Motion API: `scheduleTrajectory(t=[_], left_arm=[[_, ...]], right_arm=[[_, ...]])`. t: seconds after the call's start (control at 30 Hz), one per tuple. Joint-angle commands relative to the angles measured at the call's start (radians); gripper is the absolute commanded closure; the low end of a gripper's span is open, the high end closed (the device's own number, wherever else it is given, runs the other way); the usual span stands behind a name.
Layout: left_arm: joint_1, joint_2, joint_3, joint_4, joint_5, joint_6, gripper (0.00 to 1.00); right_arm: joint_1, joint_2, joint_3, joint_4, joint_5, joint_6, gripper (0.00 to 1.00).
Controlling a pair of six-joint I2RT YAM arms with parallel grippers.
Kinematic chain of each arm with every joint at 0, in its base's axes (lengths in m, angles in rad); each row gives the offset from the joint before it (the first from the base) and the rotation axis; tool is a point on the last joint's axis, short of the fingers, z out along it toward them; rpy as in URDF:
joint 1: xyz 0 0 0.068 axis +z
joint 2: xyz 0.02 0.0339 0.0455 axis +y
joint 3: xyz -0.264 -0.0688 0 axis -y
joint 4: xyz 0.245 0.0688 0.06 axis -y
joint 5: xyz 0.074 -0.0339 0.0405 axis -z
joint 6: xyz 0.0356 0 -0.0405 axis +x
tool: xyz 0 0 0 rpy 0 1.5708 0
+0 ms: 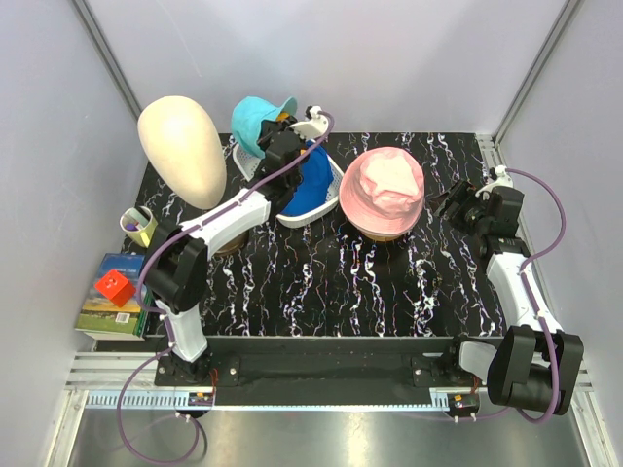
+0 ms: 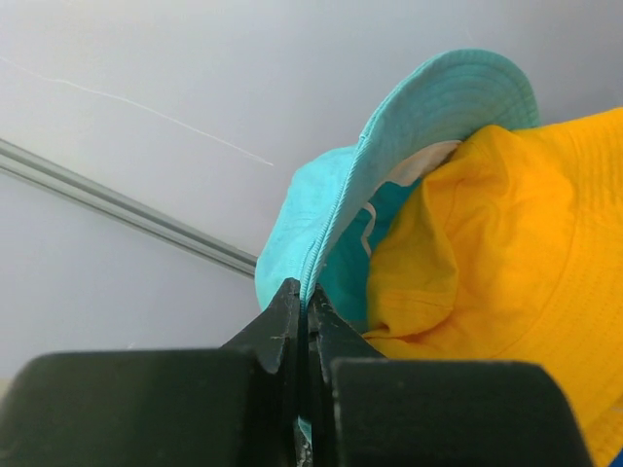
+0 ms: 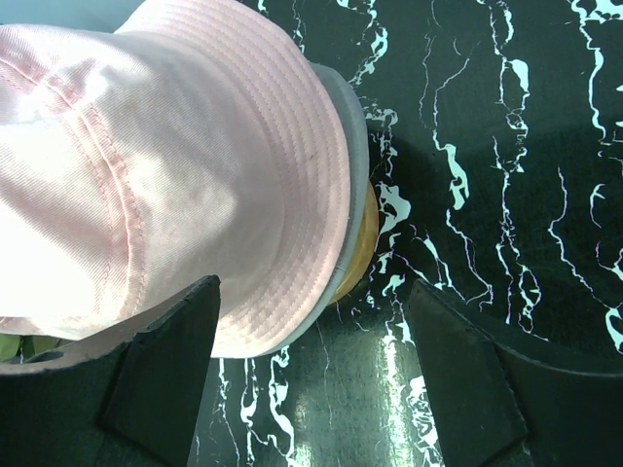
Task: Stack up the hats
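My left gripper [image 2: 307, 304] is shut on the brim of a teal bucket hat [image 2: 409, 126], which hangs from it at the back of the table by the wall [image 1: 255, 119]. An orange-yellow hat [image 2: 506, 263] lies right behind the teal one. A royal-blue hat [image 1: 310, 185] sits in the white basket [image 1: 295, 222]. A pink bucket hat [image 1: 387, 187] tops a stack at centre right, with a lavender brim [image 3: 352, 126] and a tan-yellow layer [image 3: 366, 243] under it. My right gripper [image 3: 311, 288] stands open just right of that stack [image 1: 458, 204], its fingers wide apart over the table.
A cream mannequin head [image 1: 181, 148] stands at the back left. A small cup [image 1: 138, 225] and a stack of books with a red cube [image 1: 114, 288] lie at the left edge. Grey walls close in the back and both sides.
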Motion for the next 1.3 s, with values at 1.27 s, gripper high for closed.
scheduleTrajectory(t=[1.27], left_arm=[[-0.029, 0.061, 0.339, -0.049, 0.068, 0.187, 1.0]], right_arm=[[-0.005, -0.052, 0.002, 0.024, -0.033, 0.0, 0.14]])
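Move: Above the basket, the left hand already grips the turquoise hat's brim. The pink hat topping the stack lies about 23 cm to this hand's right, 9 cm back and 12 cm lower. The basket's middle is roughly 24 cm below and 2 cm right, level front to back; the orange hat sits some 2 cm ahead, 4 cm right and 5 cm down. From the right hand, the pink hat is about 13 cm left, 4 cm ahead and 3 cm lower. Drawing the turquoise hat farther up over the basket, the left hand rises about 10 cm in two pulls with a near-pause between, then eases down by about a centimetre. The wrist tips the fingers up some 10 degrees and rolls slightly, left side rising, while the fingers keep their pinch on the brim edge. ##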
